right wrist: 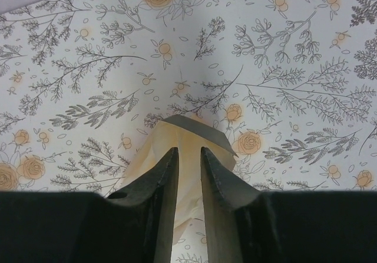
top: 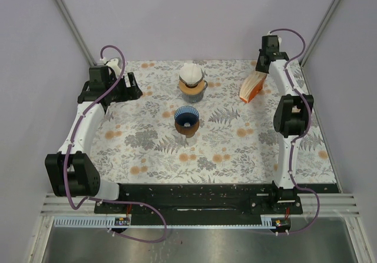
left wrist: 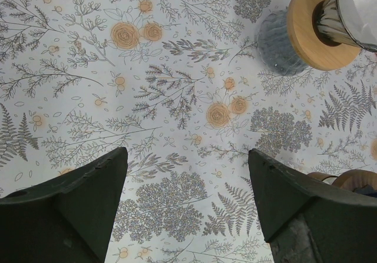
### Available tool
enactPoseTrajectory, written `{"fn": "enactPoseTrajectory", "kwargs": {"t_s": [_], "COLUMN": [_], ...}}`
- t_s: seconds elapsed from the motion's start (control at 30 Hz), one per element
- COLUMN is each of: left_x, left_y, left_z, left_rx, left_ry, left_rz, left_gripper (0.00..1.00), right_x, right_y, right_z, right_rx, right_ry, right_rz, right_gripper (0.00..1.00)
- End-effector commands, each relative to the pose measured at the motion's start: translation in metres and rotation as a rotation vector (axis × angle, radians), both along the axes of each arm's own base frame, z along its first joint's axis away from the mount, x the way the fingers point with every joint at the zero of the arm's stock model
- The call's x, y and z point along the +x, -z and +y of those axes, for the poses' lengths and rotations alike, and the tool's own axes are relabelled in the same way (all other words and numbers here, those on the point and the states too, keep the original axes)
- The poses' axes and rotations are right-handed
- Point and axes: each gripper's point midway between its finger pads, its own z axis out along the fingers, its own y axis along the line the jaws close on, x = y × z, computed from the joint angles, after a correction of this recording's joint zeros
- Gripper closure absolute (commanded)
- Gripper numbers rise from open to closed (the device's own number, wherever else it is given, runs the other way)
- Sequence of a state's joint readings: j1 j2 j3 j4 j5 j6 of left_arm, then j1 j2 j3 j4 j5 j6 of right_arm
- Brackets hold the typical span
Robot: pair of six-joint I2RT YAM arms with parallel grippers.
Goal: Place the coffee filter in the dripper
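The coffee filter [top: 252,88] is a cream paper cone with an orange edge, lying at the back right of the floral cloth. My right gripper [top: 260,69] sits over its far end. In the right wrist view the filter [right wrist: 147,160] spreads under the fingers, and the right gripper [right wrist: 188,150] is open by a narrow gap with paper showing through it. I cannot tell whether the fingers touch the paper. The blue ribbed dripper [top: 187,120] stands mid-table on a wooden collar; its edge [left wrist: 347,179] shows low right in the left wrist view. My left gripper [top: 134,89] [left wrist: 187,154] is wide open over bare cloth.
Behind the blue dripper stands a glass dripper with a wooden collar [top: 192,82] [left wrist: 321,25], holding a white filter, on a grey ribbed cup [left wrist: 275,44]. Metal frame posts run along both back corners. A black base rail [top: 194,195] spans the near edge.
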State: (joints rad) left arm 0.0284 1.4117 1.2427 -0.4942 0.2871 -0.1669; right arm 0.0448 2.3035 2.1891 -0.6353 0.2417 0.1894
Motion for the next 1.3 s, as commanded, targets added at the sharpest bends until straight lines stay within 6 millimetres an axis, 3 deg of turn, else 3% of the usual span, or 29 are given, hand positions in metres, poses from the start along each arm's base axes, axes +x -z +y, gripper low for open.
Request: {"fn": "enactPoseTrajectory", "kwargs": {"t_s": [0.0,0.33,0.6,0.93,1.1,1.27], "left_x": [0.010,0.011,0.010,0.010,0.010,0.011], "left_y": [-0.012,-0.011,-0.012,-0.012,-0.013,-0.013], "left_z": [-0.001,-0.001,0.002,0.001,0.002,0.002], "left_rx": [-0.024,-0.024,-0.023,-0.027,-0.026,-0.028], "left_ry": [0.004,0.003,-0.003,0.001,-0.002,-0.003], "left_rz": [-0.055,-0.054,-0.055,-0.056,-0.059,-0.058], "left_gripper": [0.14,0.14,0.14,0.14,0.14,0.14], "right_x": [0.007,0.010,0.011,0.009,0.009,0.009], "right_y": [-0.010,0.000,0.001,0.012,0.013,0.000], "right_z": [0.004,0.007,0.008,0.011,0.012,0.010], "right_rx": [0.014,0.021,0.025,0.037,0.043,0.033], "right_ry": [-0.023,-0.042,-0.045,-0.056,-0.061,-0.058], "right_rz": [-0.022,0.003,0.005,0.040,0.043,0.022], "right_gripper": [0.69,0.70,0.83,0.76,0.85,0.98]}}
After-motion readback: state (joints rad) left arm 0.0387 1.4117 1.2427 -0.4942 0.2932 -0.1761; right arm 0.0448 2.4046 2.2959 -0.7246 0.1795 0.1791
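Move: The coffee filters stand in their orange pack just under my right hand: the pack's middle is about 5 cm back, 2 cm left and some 5 cm below, with its open far end nearly under my fingertips. The carafe with the already lined dripper stands about 29 cm left and 6 cm back; the blue dripper on the brown ring is 31 cm left and 22 cm back. From my left hand the filters lie about 50 cm right, 15 cm ahead and 12 cm below. I lower my right hand about 3 cm into the mouth of the filter pack, in two dips with a short hold between, drifting about 1 cm left and tipping the fingers down some 5 degrees. From their part-open gap, my fingers narrow during the hold, reopen a little, then draw nearly shut during the second dip, at the filters' upper edge. ##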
